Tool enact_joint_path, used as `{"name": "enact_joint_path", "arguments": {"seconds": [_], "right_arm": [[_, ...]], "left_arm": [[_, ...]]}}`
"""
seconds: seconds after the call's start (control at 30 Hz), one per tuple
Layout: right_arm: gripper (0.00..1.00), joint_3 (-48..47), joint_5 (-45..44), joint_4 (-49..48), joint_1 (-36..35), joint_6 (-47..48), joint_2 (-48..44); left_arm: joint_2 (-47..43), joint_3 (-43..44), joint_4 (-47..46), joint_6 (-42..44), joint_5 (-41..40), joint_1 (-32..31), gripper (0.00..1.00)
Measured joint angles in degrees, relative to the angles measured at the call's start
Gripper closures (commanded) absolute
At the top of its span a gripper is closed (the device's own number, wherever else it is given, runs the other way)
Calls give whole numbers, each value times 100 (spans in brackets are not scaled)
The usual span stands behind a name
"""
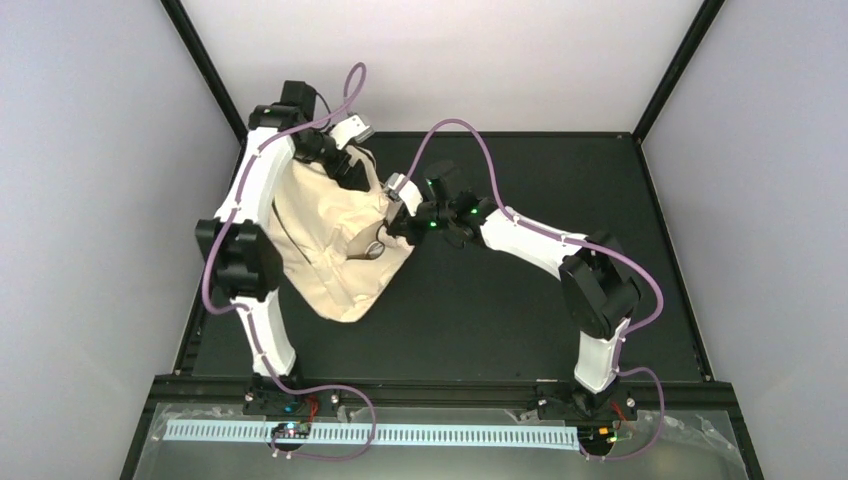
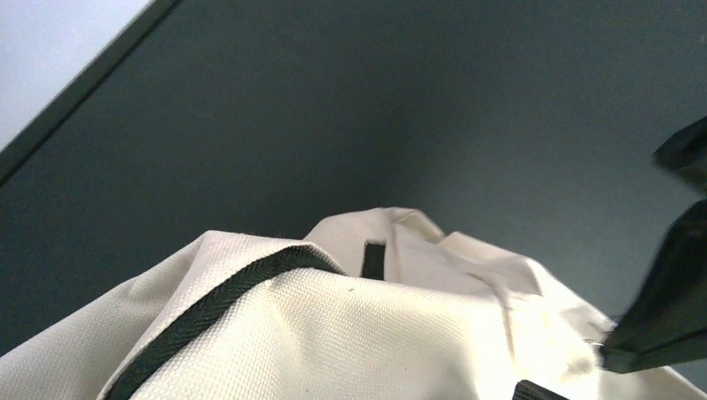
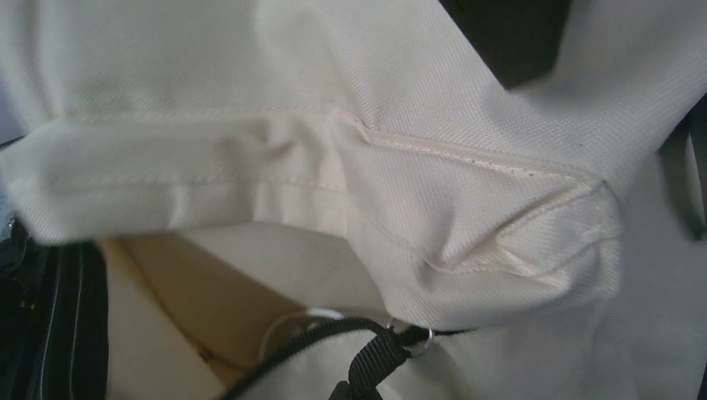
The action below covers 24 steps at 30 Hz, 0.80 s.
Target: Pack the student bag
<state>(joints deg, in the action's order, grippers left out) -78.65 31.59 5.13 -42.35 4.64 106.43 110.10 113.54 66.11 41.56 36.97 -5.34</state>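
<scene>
The student bag [image 1: 325, 250], cream fabric, lies on the left half of the black table. My left gripper [image 1: 352, 170] is at its far top edge; in the left wrist view the bag's fabric [image 2: 358, 333] and a black strap [image 2: 208, 308] show in the lower part, and the jaws are wide open. My right gripper [image 1: 398, 222] is at the bag's right edge. In the right wrist view the bag [image 3: 417, 167] fills the frame, and a black webbing zipper pull [image 3: 375, 354] on a metal ring [image 3: 421, 336] runs down into the jaws. The fingers themselves are hidden.
The black table top [image 1: 520, 300] stretches to the right of the bag. Black frame posts [image 1: 205, 60] stand at the back corners. A dark part [image 2: 667, 308] shows at the right edge of the left wrist view. A white strip [image 1: 370, 432] runs along the front rail.
</scene>
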Motion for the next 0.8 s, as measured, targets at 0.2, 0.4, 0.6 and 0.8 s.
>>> {"name": "enact_joint_path", "arguments": {"seconds": [0.2,0.4,0.6,0.8], "right_arm": [[99,-22,-63,-26,-7,0,0],[99,-295,-546,433,-122,111,0],[99,-424,-1014,1047,-468,343,-146],[99,-369,-1051,1027,-815,177,-592]], "left_arm": [[804,518,479,815,37,-55,93],[592,197,391,518,330,-245,98],[-118,-229,-212,-1064,264,-363,99],[-1620,-1412,-1405,-2400,-286,-372,98]]}}
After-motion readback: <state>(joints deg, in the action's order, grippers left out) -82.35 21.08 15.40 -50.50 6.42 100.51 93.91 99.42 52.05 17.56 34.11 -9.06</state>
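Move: The bag's far top edge lies just under the open left hand, about 2 cm to its right and 4 cm down. From that hand, the zipper pull, already in the right fingers, is some 10 cm back, 7 cm right and 7 cm lower. From the right hand, the pocket mouth is roughly 2 cm back, 5 cm left and 3 cm down, with the white charger in it, 3 cm back, 4 cm left and 6 cm down. Left hand dips, pinches the bag's edge, lifts about 9 cm; right draws the zipper pull back and up. ##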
